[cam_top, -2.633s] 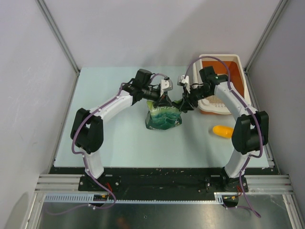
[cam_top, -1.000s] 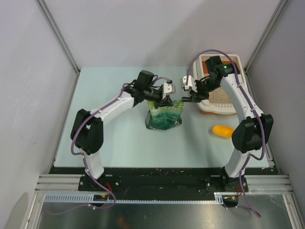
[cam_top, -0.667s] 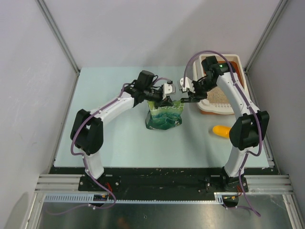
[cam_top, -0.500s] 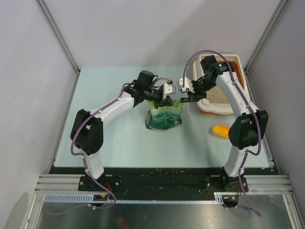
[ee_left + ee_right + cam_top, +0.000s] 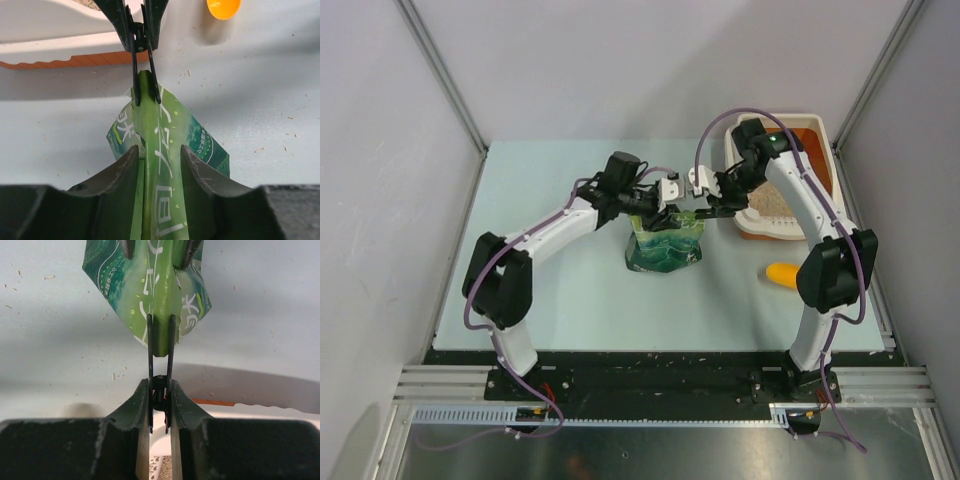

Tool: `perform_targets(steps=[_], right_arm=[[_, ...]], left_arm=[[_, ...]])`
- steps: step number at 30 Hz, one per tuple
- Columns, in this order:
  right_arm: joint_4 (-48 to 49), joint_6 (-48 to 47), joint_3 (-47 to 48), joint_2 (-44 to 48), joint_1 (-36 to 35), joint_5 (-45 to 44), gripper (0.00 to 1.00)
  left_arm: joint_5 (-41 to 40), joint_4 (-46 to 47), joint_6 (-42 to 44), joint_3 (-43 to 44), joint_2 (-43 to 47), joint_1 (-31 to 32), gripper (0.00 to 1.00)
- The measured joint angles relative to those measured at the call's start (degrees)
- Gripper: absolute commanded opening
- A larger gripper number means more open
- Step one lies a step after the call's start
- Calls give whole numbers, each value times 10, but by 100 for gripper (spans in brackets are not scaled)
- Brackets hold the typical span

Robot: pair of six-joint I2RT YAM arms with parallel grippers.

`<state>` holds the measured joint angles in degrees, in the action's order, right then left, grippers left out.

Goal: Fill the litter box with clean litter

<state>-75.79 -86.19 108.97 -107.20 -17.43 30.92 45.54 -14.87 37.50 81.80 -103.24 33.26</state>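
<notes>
The litter box (image 5: 828, 137), orange with a wide white rim, stands at the back right with clean litter (image 5: 775, 198) lying in it. A green bag (image 5: 665, 245) stands upright at mid-table. My left gripper (image 5: 159, 152) is open, its fingers straddling the bag's (image 5: 200, 145) folded top from the left. Opposite it, my right gripper (image 5: 160, 385) is shut on the handles of a black clip (image 5: 160, 367). The clip's two arms reach round the end of the bag's (image 5: 125, 285) top fold. In the left wrist view the clip (image 5: 136, 42) shows beyond the fold.
A yellow-orange scoop (image 5: 785, 274) lies on the table in front of the litter box, right of the bag. Litter crumbs dot the pale table (image 5: 560, 290). The box's white rim (image 5: 50, 25) sits just right of the clip. Walls enclose the table on three sides.
My left gripper's jaws have spread apart off the bag's top. The right gripper with the clip has shifted slightly left, closer to the bag's top. The bag stays put.
</notes>
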Motion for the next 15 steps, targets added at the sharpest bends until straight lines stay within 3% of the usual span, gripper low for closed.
perform_targets(steps=[11,15], right_arm=[[2,40,-3,0,-18,-7,0],[7,54,-3,0,-27,-7,0]], left_arm=[[-2,6,-12,-77,83,-52,45],[-4,6,-16,-109,111,-67,36]])
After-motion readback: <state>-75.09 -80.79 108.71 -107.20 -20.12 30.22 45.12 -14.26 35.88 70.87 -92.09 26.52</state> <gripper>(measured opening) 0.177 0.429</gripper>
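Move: The bag's folded top runs left to right across my hands. Its middle is almost at my left hand, about 1 cm below it, with the fingers already open on either side. From my right hand, which keeps the black clip, that middle lies some 11 cm left, 2 cm back and about 1 cm down. The litter box is about 18 cm right and 9 cm ahead of my right hand, and the scoop 18 cm right and 15 cm back; both are some 14 cm lower. I draw my already open left hand about 6 cm left, along the folded top to its left end, rising about 1 cm and swinging counter-clockwise some 10 degrees. Meanwhile my right hand keeps its grip on the clip and feeds it 1.5 cm left and about 1 cm back, sliding the prongs farther over the fold's right end. ##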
